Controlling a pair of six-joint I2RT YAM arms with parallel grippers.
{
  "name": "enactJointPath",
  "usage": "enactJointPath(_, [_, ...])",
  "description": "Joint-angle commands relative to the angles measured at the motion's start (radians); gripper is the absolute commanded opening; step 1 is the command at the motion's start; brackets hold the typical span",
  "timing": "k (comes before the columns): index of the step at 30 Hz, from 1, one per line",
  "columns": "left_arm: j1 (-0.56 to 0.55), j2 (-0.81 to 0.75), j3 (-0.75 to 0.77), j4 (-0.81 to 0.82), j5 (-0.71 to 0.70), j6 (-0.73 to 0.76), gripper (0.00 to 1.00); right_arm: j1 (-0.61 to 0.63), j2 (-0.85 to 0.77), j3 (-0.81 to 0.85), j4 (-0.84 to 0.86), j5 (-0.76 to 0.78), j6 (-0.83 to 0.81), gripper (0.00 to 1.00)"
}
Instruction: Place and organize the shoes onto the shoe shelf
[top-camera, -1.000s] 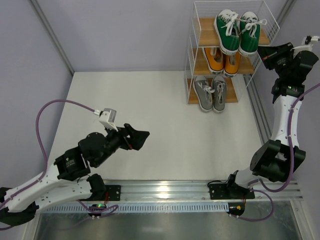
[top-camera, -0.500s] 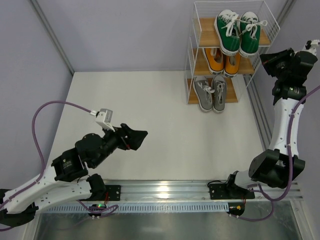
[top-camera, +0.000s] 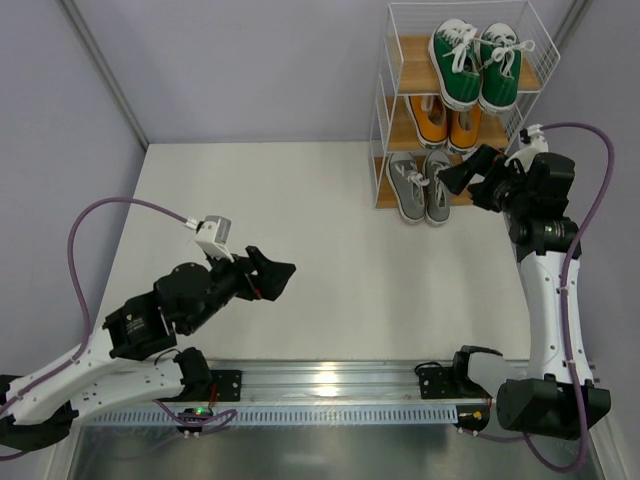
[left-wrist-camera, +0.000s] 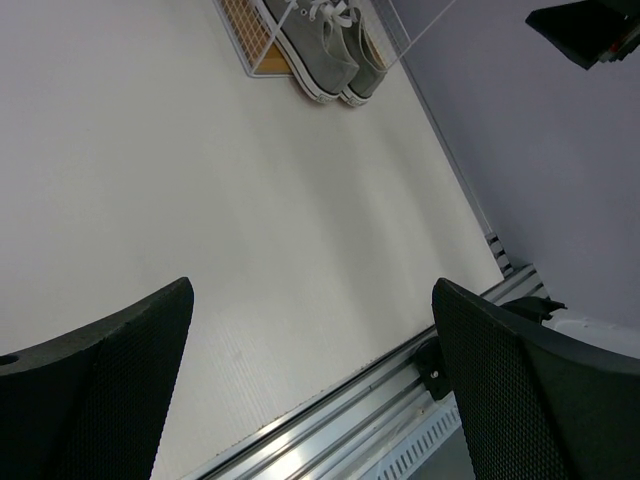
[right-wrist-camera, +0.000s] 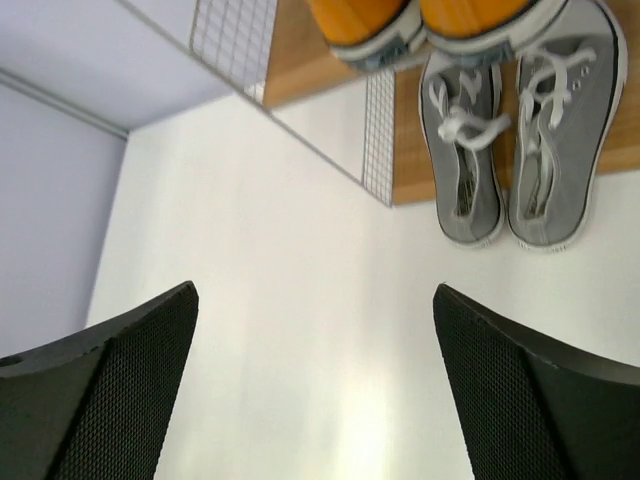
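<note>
The shoe shelf (top-camera: 405, 55) stands at the table's far right. The green shoes (top-camera: 475, 65) are on its top board, the orange shoes (top-camera: 447, 120) on the middle one and the grey shoes (top-camera: 422, 185) on the bottom one. My right gripper (top-camera: 462, 172) is open and empty, hovering just right of the grey pair. Its wrist view looks down on the grey shoes (right-wrist-camera: 515, 150), the orange toes (right-wrist-camera: 440, 25) and the mesh side (right-wrist-camera: 375, 130), with the gripper (right-wrist-camera: 315, 292) over bare table. My left gripper (top-camera: 275, 275) is open and empty, low over the table's near left (left-wrist-camera: 312, 290). The grey shoes (left-wrist-camera: 325, 50) are far from it.
An aluminium rail (top-camera: 330, 385) with the arm bases runs along the near edge and shows in the left wrist view (left-wrist-camera: 400, 400). Grey walls close in the table on the left, back and right. Purple cables loop off both arms (top-camera: 100, 215).
My right arm has swung down and to the left, from beside the shelf's upper tiers to beside the bottom tier. My left arm has barely moved.
</note>
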Motion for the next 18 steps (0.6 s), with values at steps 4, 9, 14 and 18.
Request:
enactJointPath(4, [0.0, 0.011, 0.076, -0.069, -0.014, -0.009, 1.0, 0.081, -0.186, -0.009, -0.276, 0.032, -0.23, 1.0])
enactJointPath(9, [-0.001, 0.008, 0.094, -0.094, -0.002, -0.013, 1.0, 0.115, -0.285, -0.027, -0.375, -0.02, -0.214, 1.0])
enactJointPath(14, [0.0, 0.008, 0.12, -0.127, 0.013, -0.025, 1.0, 0.126, -0.375, -0.027, -0.437, -0.059, -0.186, 1.0])
enactJointPath(18, [-0.001, -0.003, 0.117, -0.124, 0.021, -0.033, 1.0, 0.136, -0.407, 0.0, -0.463, -0.056, -0.166, 1.0])
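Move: The grey shoes on the bottom shelf are what the right hand is leaving: they lie about 20 cm ahead of it, some 3 cm to its right and 27 cm lower. The orange shoes stand above them, 19 cm ahead of the hand, 4 cm right and 10 cm below. The green shoes are on the top shelf, 19 cm ahead, 5 cm right and roughly 9 cm above. From the left hand the grey shoes are about 36 cm ahead, 37 cm right and 25 cm below. Empty and touching nothing, the right hand heads back from the filled shelf towards its base, about 14 cm quickly and then slowing, and drifts roughly 5 cm left over the bare table. It ends at nearly the same height, its wrist turning a little counter-clockwise, and the already wide-open fingers stay open. ##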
